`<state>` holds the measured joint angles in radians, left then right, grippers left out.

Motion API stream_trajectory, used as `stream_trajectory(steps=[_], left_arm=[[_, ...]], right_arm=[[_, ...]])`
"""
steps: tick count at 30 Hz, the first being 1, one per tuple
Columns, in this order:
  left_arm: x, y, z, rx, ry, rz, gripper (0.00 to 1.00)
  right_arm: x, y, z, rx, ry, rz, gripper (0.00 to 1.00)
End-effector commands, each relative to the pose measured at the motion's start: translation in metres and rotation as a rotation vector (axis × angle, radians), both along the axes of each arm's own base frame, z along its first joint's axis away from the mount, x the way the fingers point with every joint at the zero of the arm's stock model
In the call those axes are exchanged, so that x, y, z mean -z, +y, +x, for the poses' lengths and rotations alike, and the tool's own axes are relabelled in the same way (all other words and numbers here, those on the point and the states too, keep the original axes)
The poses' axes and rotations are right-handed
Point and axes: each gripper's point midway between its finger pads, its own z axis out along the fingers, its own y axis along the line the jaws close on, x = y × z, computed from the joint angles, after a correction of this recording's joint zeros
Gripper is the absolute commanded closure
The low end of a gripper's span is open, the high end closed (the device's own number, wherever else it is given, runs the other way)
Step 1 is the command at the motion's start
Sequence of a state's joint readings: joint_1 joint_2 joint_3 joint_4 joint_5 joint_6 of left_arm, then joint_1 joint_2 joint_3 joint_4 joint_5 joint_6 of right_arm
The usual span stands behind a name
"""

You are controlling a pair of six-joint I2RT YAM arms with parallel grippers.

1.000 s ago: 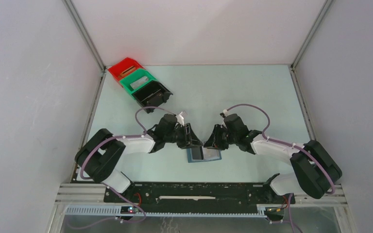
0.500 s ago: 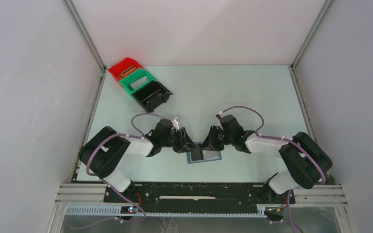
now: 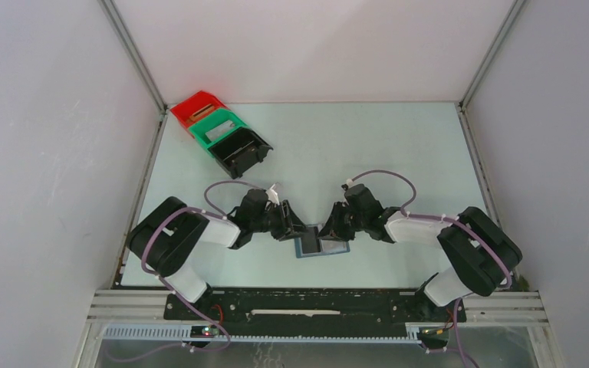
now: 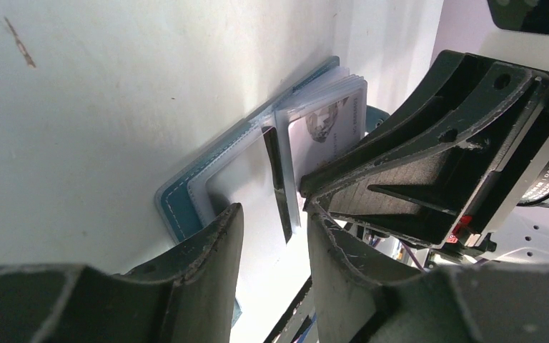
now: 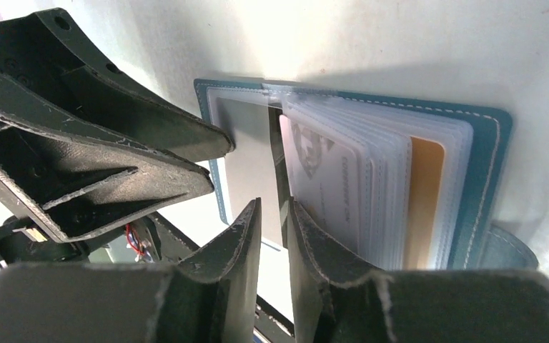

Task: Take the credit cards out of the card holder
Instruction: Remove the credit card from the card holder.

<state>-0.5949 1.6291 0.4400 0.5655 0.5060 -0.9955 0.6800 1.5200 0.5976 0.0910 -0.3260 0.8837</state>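
The blue card holder (image 3: pixel 339 248) lies open on the table between my two grippers, its clear sleeves fanned up (image 5: pixel 393 179). A silvery grey credit card (image 5: pixel 325 186) sits in the front sleeve and also shows in the left wrist view (image 4: pixel 329 125). A dark credit card (image 5: pixel 279 161) stands on edge at the spine (image 4: pixel 275 171). My right gripper (image 5: pixel 274 221) is open only a narrow slit, the dark card's edge running down between its fingers. My left gripper (image 4: pixel 271 229) is open over the holder's left panel (image 4: pixel 179 207), one finger (image 4: pixel 218 250) on each side of that card's end.
Red (image 3: pixel 197 106), green (image 3: pixel 216 126) and black (image 3: pixel 239 149) bins stand in a row at the back left. The two grippers are nearly tip to tip over the holder. A tan panel (image 5: pixel 425 200) shows behind the sleeves. The rail (image 3: pixel 314 303) runs just below.
Both grippers have come down onto the open card holder. The right jaws have narrowed around the dark card's edge. The holder has stayed in place.
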Motion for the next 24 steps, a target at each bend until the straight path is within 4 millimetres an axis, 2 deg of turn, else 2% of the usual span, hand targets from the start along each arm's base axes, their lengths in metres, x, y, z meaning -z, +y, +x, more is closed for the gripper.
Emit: stream_trajectory(steps=[1,5,10,14,18,22,24], left_arm=[[0.032,0.018,-0.013,-0.017,0.067,0.1,0.55],[0.025,0.014,-0.01,-0.003,0.052,0.082,0.55],[-0.002,0.006,-0.003,0.027,-0.007,0.066,0.55],[-0.031,-0.004,0.002,0.059,-0.066,0.052,0.54],[-0.059,-0.021,0.001,0.1,-0.101,0.002,0.54],[-0.069,-0.04,-0.004,0.146,-0.095,-0.032,0.53],[-0.064,-0.045,-0.005,0.15,-0.075,-0.03,0.53]], right_arm=[[-0.007,-0.014,0.01,0.028,-0.053,-0.064,0.72],[-0.02,-0.016,0.007,0.014,-0.074,-0.048,0.72],[-0.036,-0.024,0.013,0.043,-0.125,-0.047,0.71],[-0.03,-0.037,0.019,0.075,-0.116,-0.082,0.72],[-0.029,-0.04,0.023,0.082,-0.114,-0.081,0.72],[-0.028,-0.043,0.025,0.092,-0.113,-0.087,0.72],[-0.026,-0.043,0.025,0.09,-0.111,-0.092,0.72]])
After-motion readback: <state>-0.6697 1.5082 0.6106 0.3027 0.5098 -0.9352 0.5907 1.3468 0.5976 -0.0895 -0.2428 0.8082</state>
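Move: From the left hand, low over the open holder's left page, the pink ID card in its clear sleeve lies some 7 cm right, 2 cm back and 1 cm lower; the grey card is about 2 cm right and 3 cm back. The right hand is at the spine, with the ID card roughly 3 cm to its right, 1 cm back and just below; the brown card sits about 6 cm right and 1 cm back, the grey card about 3 cm left and 1 cm back. Rightward and up off the spine goes the right hand, about 4 cm across over the ID card, edging forward, rising nearly 3 cm and then dipping slightly. The left hand first stays low over the left page, then lifts clear, about 5 cm up and 3 cm right above the holder. Neither gripper opens or closes, and the wrists barely turn. ##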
